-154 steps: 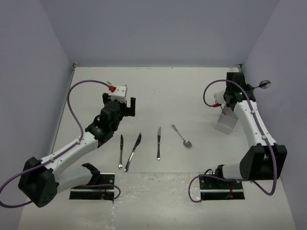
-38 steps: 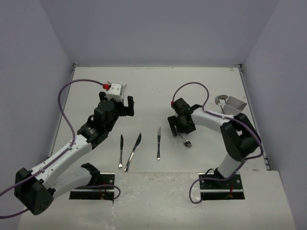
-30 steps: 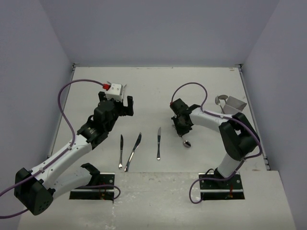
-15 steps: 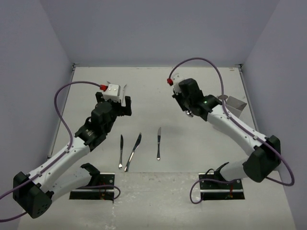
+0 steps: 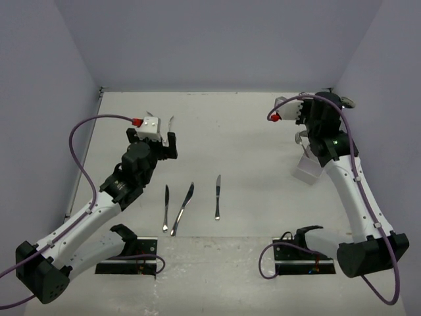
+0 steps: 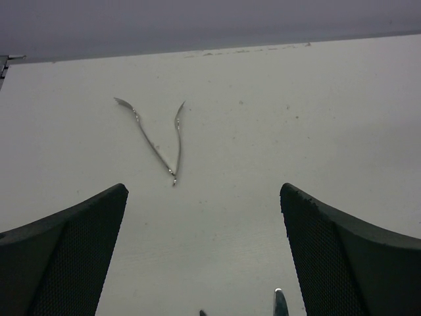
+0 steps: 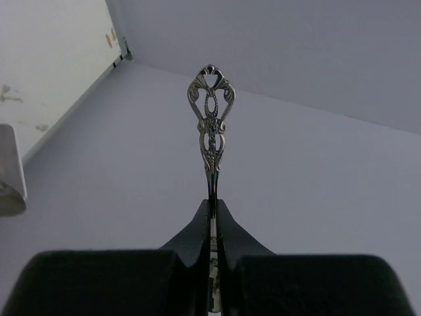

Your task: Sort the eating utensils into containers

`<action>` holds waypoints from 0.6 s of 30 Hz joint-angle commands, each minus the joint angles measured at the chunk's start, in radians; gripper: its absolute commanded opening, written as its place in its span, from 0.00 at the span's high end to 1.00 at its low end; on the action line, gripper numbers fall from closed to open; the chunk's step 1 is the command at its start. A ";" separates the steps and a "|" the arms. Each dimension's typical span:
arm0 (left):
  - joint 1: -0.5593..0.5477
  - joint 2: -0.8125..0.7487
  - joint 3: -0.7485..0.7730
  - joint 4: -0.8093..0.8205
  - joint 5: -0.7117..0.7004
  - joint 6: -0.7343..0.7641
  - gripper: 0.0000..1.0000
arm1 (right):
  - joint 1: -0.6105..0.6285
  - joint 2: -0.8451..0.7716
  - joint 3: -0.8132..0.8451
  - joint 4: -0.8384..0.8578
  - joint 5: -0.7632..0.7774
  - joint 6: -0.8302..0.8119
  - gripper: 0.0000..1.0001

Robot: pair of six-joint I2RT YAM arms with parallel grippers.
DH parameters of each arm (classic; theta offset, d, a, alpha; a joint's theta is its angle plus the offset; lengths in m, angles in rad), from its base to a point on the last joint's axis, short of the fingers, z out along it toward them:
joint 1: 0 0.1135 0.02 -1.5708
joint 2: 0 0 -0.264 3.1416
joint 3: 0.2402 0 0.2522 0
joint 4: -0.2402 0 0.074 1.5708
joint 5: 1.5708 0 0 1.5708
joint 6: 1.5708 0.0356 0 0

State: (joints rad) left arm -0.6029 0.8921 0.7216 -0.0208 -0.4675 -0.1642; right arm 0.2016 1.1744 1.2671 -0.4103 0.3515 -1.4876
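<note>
My right gripper (image 5: 337,101) is shut on a silver spoon and holds it high at the far right, above the pale white container (image 5: 308,170). In the right wrist view the spoon's ornate handle (image 7: 210,125) sticks out past the closed fingertips (image 7: 214,205). A fork and another spoon stand in the container. My left gripper (image 5: 155,142) is open and empty over the table; its wrist view (image 6: 202,189) shows two forks (image 6: 176,141) lying in a V ahead. Three knives (image 5: 183,208) lie in a row at the front middle.
The forks (image 5: 171,121) lie just beyond the left gripper. The enclosure's purple walls stand at the back and both sides; the right wall is close to the right gripper. A corner of the container (image 7: 10,178) shows at the left of the right wrist view.
My right gripper closed on the spoon at the table's middle, lifted it and carried it to the far right above the container. The left arm shifted slightly left.
</note>
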 commanded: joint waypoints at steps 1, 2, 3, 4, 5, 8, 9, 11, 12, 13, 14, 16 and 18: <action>0.006 -0.010 -0.013 0.031 -0.051 0.005 0.00 | -0.043 -0.016 -0.014 -0.093 0.043 -0.263 1.00; 0.006 -0.010 -0.017 0.038 -0.056 0.008 0.00 | -0.056 -0.021 -0.020 -0.108 0.029 -0.278 1.00; 0.005 -0.010 -0.022 0.047 -0.062 0.011 0.00 | -0.080 -0.028 -0.037 -0.113 0.015 -0.318 1.00; 0.006 -0.009 -0.025 0.048 -0.069 0.009 0.00 | -0.091 -0.041 -0.044 -0.123 0.004 -0.345 1.00; 0.005 -0.010 -0.025 0.047 -0.083 0.005 0.00 | -0.102 -0.044 -0.051 -0.130 0.004 -0.365 1.00; 0.005 -0.016 -0.036 0.032 -0.095 -0.018 0.00 | -0.158 -0.039 -0.069 -0.171 0.033 -0.433 1.00; 0.006 -0.022 -0.048 0.030 -0.097 -0.023 0.00 | -0.189 -0.036 -0.077 -0.188 0.030 -0.457 1.00; 0.005 -0.027 -0.056 0.025 -0.097 -0.032 0.00 | -0.223 -0.025 -0.097 -0.196 0.015 -0.493 1.00; 0.006 -0.031 -0.057 0.022 -0.097 -0.035 0.00 | -0.244 -0.024 -0.106 -0.197 0.000 -0.503 1.00; 0.005 -0.032 -0.054 0.022 -0.099 -0.041 0.00 | -0.248 -0.021 -0.116 -0.196 -0.006 -0.514 1.00; 0.006 -0.030 -0.053 0.022 -0.099 -0.044 0.00 | -0.251 -0.019 -0.142 -0.197 -0.014 -0.526 1.00; 0.006 -0.030 -0.053 0.022 -0.099 -0.041 0.00 | -0.251 -0.021 -0.169 -0.196 -0.032 -0.546 1.00; 0.005 -0.022 -0.047 0.022 -0.097 -0.035 0.00 | -0.258 -0.016 -0.204 -0.197 -0.031 -0.578 1.00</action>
State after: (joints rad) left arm -0.6029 0.8764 0.6689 -0.0269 -0.5396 -0.1837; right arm -0.0513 1.1584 1.0973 -0.5907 0.3420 -1.9522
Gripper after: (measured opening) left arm 0.999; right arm 0.010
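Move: The right hand holds the last spoon high, shut on it, bowl sticking out to the right. The divided container it is bound for has its middle about 34 cm below, some 8 cm to the right and 2 cm back; a fork already in that container shows its head about 4 cm ahead, 1 cm right and 28 cm below the hand. From the left hand the container lies roughly 55 cm right, 5 cm ahead and 22 cm lower. Rightwards and down together, about 9 cm each way and drawing back some 3 cm, the right hand carries the spoon towards the space over the container. On the way the wrist tips its fingers down about 25 degrees and rolls its left side lower by much the same, keeping its grip. The open left hand merely sinks and drifts left a couple of centimetres. ##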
